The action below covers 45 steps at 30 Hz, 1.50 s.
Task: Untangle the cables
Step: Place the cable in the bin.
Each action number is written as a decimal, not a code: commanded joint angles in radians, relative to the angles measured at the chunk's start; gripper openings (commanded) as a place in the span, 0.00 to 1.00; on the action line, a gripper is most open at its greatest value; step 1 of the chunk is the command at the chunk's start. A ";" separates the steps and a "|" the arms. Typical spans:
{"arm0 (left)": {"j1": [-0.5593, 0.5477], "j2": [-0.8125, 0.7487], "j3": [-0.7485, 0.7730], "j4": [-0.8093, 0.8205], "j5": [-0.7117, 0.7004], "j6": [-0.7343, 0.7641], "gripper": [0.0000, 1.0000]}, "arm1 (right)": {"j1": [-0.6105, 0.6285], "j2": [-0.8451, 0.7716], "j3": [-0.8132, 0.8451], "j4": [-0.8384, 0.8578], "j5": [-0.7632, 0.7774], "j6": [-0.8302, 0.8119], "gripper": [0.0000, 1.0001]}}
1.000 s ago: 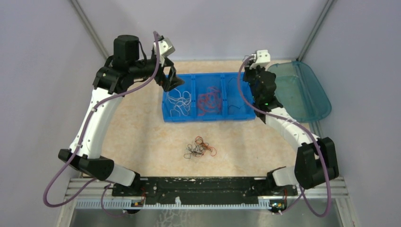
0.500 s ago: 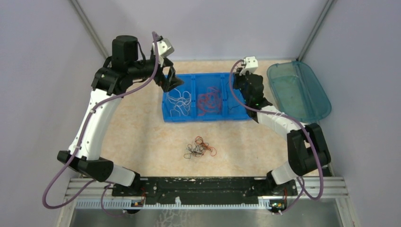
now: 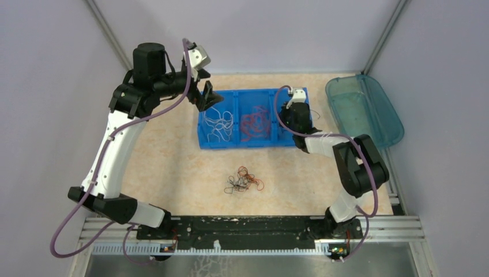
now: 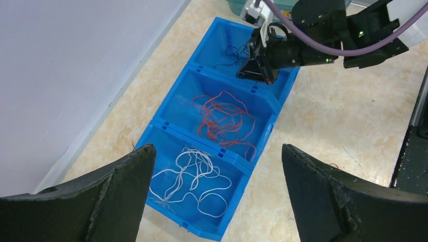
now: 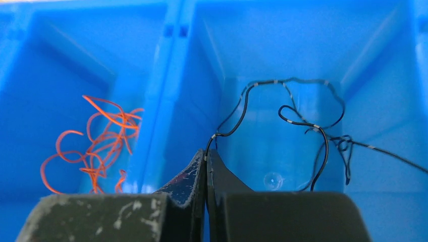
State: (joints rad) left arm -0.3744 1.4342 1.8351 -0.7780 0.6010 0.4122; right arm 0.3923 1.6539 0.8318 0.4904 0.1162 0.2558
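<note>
A small tangle of black and red-orange cables lies on the table in front of a blue three-compartment bin. White cables fill its left compartment, red-orange cables the middle one, and black cables the right one. My left gripper hangs open above the white compartment, holding nothing. My right gripper is down inside the right compartment, shut on one black cable that rises from its fingertips. From above, the right gripper sits over the bin's right end.
A teal translucent tray lies at the back right beside the bin. Grey walls close in the left, back and right. The arm bases and a black rail run along the near edge.
My right arm has swung left from beside the teal tray and lowered its gripper into the bin's right compartment. The left gripper has barely shifted.
</note>
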 commanded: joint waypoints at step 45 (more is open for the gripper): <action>0.004 -0.044 -0.039 0.061 0.037 -0.012 1.00 | -0.324 -0.410 -0.102 -0.205 -0.211 0.261 0.59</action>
State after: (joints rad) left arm -0.3744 1.4170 1.8027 -0.7391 0.6193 0.4122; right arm 0.0765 1.2827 0.7383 0.2253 -0.1001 0.4458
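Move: Over the near left part of the bin's right compartment, the right hand holds the black cable in shut fingers; that compartment's middle lies about 4 cm to its right, 3 cm ahead and 8 cm down. The cable's loose end hangs over the bin's right wall, roughly 12 cm right, 1 cm ahead and 3 cm below. The red cable lies some 11 cm left, 1 cm ahead and 10 cm down. From the left hand, the compartment is about 27 cm right, 13 cm ahead and 38 cm below. Lowering the black cable some 6 cm into the right compartment, the right hand opens its fingers to a little over half and lets the held part go. It then climbs about 20 cm, swings 11 cm right and sinks again by 8 cm, fingers still parted, rolling left side up and turning some 10 degrees clockwise, to come down over the cable end at the bin's right wall. ##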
